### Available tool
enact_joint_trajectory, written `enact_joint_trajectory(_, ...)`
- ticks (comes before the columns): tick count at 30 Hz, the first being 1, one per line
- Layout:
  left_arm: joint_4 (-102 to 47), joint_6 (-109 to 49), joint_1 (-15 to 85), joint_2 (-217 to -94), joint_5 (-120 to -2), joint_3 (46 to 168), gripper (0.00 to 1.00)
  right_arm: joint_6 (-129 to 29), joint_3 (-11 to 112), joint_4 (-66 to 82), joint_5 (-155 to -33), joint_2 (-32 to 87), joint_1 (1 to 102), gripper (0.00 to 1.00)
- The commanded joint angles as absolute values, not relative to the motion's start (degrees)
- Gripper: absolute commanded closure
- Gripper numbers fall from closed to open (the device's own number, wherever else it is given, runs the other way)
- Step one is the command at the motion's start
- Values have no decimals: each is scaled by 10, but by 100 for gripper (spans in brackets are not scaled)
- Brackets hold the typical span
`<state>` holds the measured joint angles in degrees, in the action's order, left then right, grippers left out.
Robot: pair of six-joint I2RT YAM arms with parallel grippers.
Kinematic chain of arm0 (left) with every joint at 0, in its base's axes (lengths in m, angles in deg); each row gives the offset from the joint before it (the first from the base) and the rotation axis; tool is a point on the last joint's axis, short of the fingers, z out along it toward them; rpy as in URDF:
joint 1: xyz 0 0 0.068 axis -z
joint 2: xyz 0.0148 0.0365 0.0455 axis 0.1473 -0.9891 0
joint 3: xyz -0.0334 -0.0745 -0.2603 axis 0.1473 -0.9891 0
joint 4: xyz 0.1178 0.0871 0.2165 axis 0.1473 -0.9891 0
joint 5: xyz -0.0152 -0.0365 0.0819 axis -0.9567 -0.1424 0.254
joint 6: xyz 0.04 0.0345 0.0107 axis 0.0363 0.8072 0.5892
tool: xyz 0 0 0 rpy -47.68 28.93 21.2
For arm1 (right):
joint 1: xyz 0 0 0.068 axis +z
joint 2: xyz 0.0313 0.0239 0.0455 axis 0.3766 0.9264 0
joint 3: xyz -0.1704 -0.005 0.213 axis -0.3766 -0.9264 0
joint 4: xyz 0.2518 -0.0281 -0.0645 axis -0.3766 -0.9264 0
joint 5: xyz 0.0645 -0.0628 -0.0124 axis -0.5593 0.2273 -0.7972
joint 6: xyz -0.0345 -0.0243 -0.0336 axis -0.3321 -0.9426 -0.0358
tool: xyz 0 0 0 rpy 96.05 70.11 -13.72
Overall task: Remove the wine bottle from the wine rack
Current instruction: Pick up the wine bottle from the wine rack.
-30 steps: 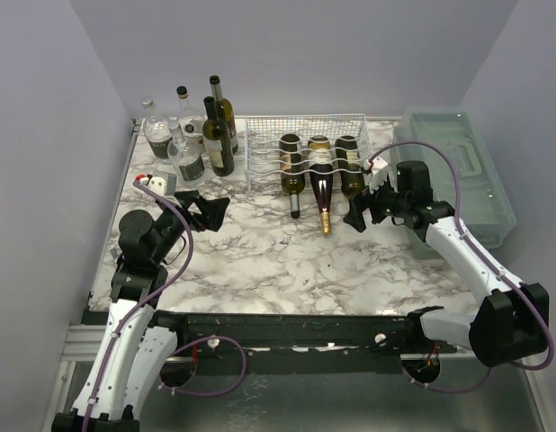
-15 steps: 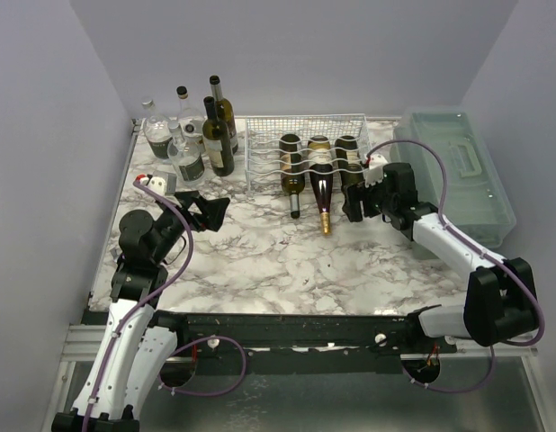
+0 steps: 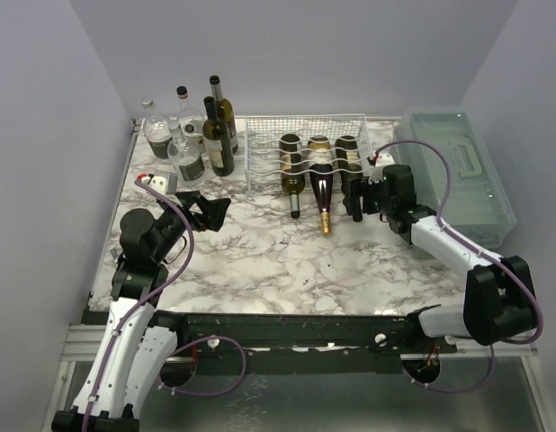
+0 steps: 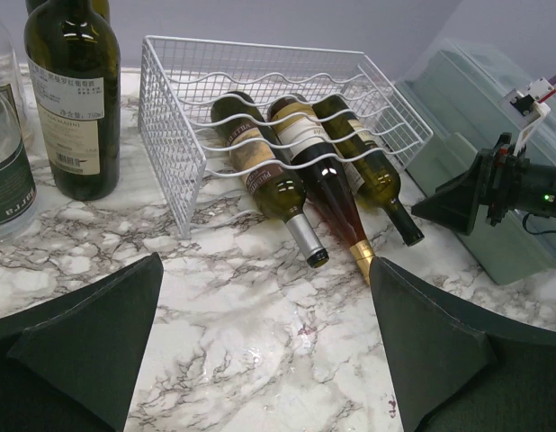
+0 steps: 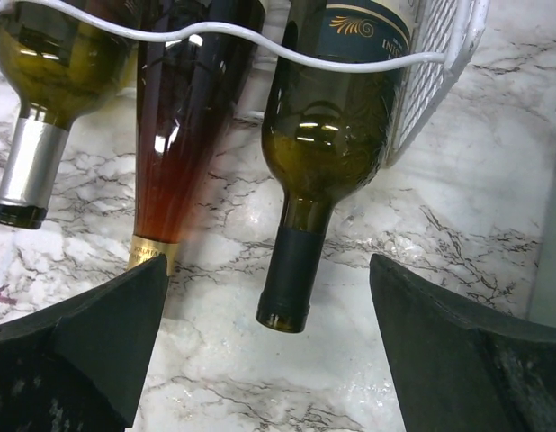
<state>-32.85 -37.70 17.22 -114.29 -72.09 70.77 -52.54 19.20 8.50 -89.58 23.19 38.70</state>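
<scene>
The white wire wine rack (image 3: 260,153) (image 4: 170,117) (image 5: 440,36) stands at the back middle with three wine bottles lying in it, necks toward me. The right one, olive green with a dark cap (image 3: 351,173) (image 4: 372,175) (image 5: 336,126), has its neck between the wide-apart fingers of my right gripper (image 3: 354,205) (image 5: 267,270), which do not touch it. Beside it lie a reddish bottle with a gold cap (image 3: 321,189) (image 5: 188,108) and a green bottle with a silver cap (image 3: 291,175) (image 5: 44,54). My left gripper (image 3: 210,211) (image 4: 264,265) is open and empty over the marble at the left.
Several upright bottles (image 3: 197,130) stand at the back left next to the rack. A translucent green-grey plastic box (image 3: 458,171) lies along the right edge, close behind my right arm. A small white mount is fixed on the left gripper.
My right arm has swung left toward the rack, bringing its open fingers around the neck of the rightmost bottle. The left arm has not moved.
</scene>
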Motion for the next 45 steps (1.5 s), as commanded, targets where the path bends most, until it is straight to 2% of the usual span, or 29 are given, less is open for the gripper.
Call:
enact_joint_trajectory(1, -320, -379, 175, -1148, -735, 703, 1, -513, 193, 111, -849, 250, 393, 4)
enact_joint_trajectory(8, -320, -373, 175, -1143, -723, 701, 1, -495, 196, 129, -852, 294, 407, 17)
enact_joint_trajectory(21, -320, -372, 175, -1144, -722, 700, 1, -481, 217, 152, -798, 369, 418, 24)
enact_joint_trajectory(29, -321, -370, 175, -1147, -719, 699, 1, -461, 240, 157, -804, 408, 419, 34)
enact_joint_trajectory(45, -321, -368, 175, -1148, -715, 699, 1, -428, 285, 118, -794, 468, 418, 36)
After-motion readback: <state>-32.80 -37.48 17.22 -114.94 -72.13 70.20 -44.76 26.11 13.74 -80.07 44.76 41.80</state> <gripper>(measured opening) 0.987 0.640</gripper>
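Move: On the rack's rightmost place, the green wine bottle has its middle about 12 cm ahead of the right hand, 2 cm to its left and 6 cm lower; its neck comes back almost beneath the fingers. The gold-necked bottle lies about 9 cm left of that bottle and 2 cm nearer, the silver-necked one some 18 cm left of it and level. From the left hand the green bottle is roughly 23 cm ahead, 35 cm right and 22 cm below. Sinking about 8 cm in all, mostly early on, the right hand comes down over the green bottle's neck, then pushes some 4 cm forward along it towards the shoulder. The fingers tip down and turn clockwise by roughly 10 degrees each, narrowing by about a third until they stand on either side of the neck, not clamped shut. ##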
